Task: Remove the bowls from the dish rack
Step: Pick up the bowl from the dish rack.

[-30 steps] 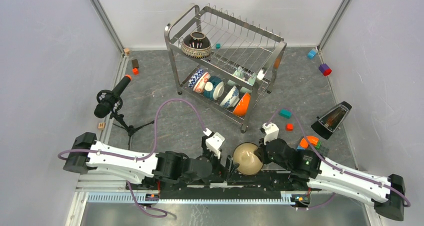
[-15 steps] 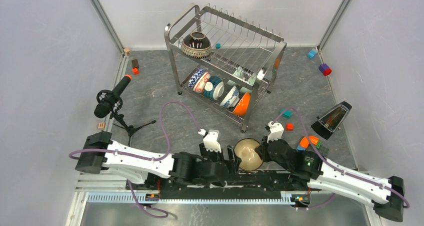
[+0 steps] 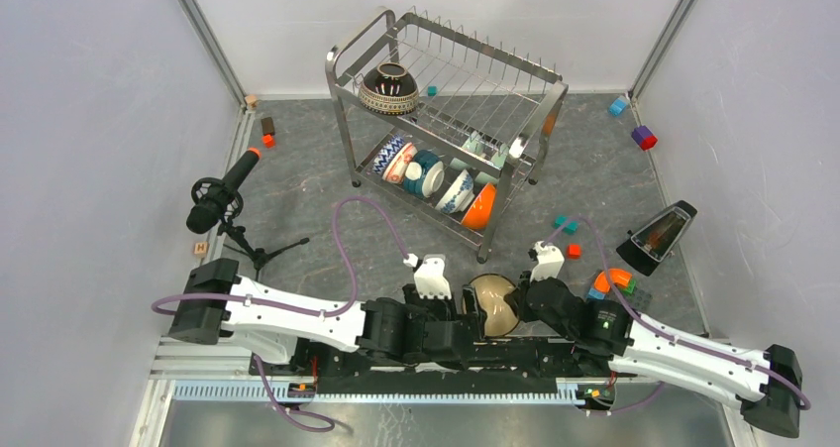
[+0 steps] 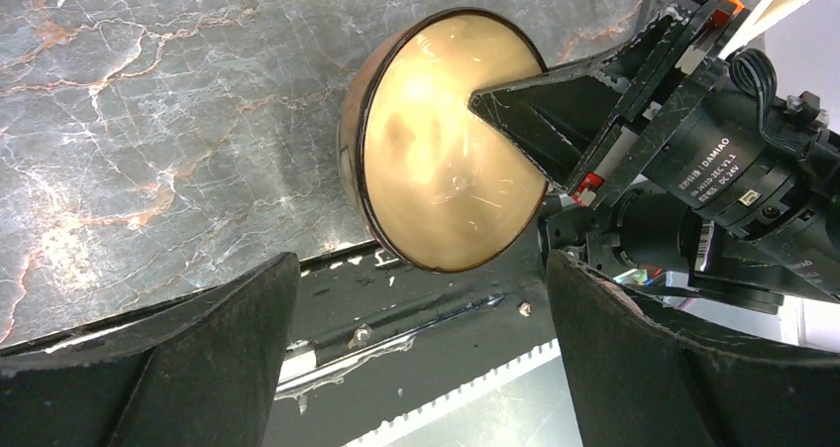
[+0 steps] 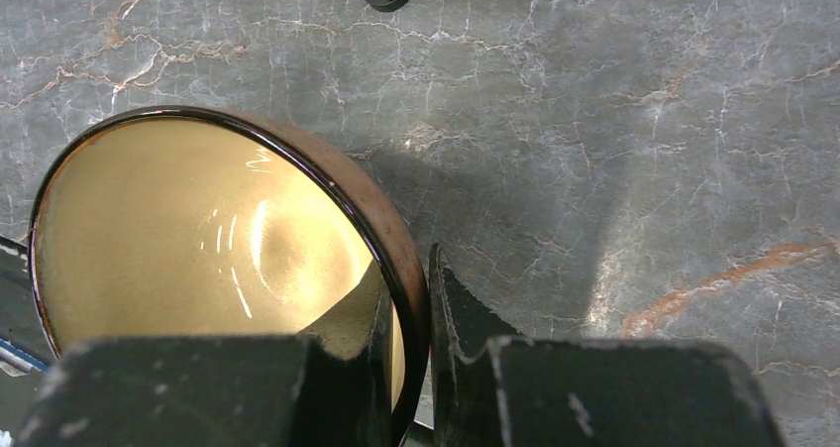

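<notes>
A dark brown bowl with a cream inside point(image 3: 492, 303) hangs tilted on edge between the two arms, over the table's near edge. My right gripper point(image 5: 408, 271) is shut on its rim point(image 5: 391, 239), one finger inside and one outside. The left gripper point(image 4: 421, 269) stands wide open just left of the bowl point(image 4: 446, 150), apart from it. The steel dish rack point(image 3: 342, 80) stands at the back. A dark patterned bowl point(image 3: 387, 88) lies upside down on its upper tier. Several bowls stand on edge in the lower tier, among them a blue-and-white one point(image 3: 456, 191) and an orange one point(image 3: 479, 207).
A microphone on a tripod point(image 3: 223, 194) stands at the left. A black wedge-shaped object point(image 3: 656, 237) sits at the right. Small coloured blocks lie about: teal point(image 3: 566, 224), red point(image 3: 574, 251), purple point(image 3: 644, 137), and a cluster point(image 3: 614, 280) by the right arm.
My left arm has slid right, turning its open gripper beside the bowl. The right gripper still holds the bowl on edge, facing left.
</notes>
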`<state>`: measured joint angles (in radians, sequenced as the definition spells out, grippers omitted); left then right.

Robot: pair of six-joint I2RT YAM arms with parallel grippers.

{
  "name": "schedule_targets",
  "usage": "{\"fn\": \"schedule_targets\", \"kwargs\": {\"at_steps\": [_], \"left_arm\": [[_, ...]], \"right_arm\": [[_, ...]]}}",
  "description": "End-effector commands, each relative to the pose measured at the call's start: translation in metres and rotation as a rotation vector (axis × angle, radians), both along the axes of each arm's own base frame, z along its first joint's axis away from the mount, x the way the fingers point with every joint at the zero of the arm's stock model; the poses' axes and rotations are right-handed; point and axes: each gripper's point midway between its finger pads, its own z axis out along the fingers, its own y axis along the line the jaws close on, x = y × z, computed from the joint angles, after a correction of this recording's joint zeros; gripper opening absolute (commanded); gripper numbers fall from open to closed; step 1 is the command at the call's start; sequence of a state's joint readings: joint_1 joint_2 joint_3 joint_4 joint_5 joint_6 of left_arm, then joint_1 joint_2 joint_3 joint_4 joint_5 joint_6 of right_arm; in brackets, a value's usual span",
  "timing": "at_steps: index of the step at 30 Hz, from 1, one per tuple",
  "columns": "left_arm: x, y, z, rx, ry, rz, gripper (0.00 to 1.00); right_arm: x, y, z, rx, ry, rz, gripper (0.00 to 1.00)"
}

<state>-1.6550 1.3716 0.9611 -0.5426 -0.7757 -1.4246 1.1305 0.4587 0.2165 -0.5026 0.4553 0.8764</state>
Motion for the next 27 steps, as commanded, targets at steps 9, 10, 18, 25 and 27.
{"fn": "schedule_targets", "kwargs": {"at_steps": [9, 10, 18, 25, 27], "left_arm": [[0.008, -0.017, 0.009, -0.093, 0.006, 0.049, 1.00], [0.009, -0.018, 0.007, -0.088, 0.011, 0.047, 1.00], [0.013, -0.023, -0.002, -0.047, 0.036, 0.035, 0.96], [0.030, -0.013, -0.021, 0.046, 0.052, 0.084, 0.80], [0.035, -0.010, -0.026, 0.084, 0.057, 0.097, 0.77]], "right_arm": [[0.016, 0.029, 0.034, 0.200, -0.041, -0.071, 0.00], [0.016, 0.030, 0.035, 0.202, -0.040, -0.069, 0.00], [0.016, 0.037, 0.035, 0.197, -0.034, -0.047, 0.00], [0.015, 0.038, 0.040, 0.193, -0.028, -0.042, 0.00], [0.015, 0.039, 0.044, 0.192, -0.032, -0.039, 0.00]]}}
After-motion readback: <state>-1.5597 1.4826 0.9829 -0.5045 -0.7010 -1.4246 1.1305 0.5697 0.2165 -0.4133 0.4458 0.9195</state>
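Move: The bowl, tilted and still pinched at its rim by the right hand, lies about 5 cm ahead of the left hand, 5 cm to its right and 7 cm below. From the left hand, the rack's near foot is some 14 cm ahead, 3 cm right and 14 cm down, and the orange bowl some 24 cm ahead, 2 cm right and 9 cm down. From the right hand, the held bowl's middle is about 5 cm left, 1 cm back and 1 cm lower. Left gripper dips forward and about 3 cm down towards the bowl, partly closing; right keeps the rim pinched. ##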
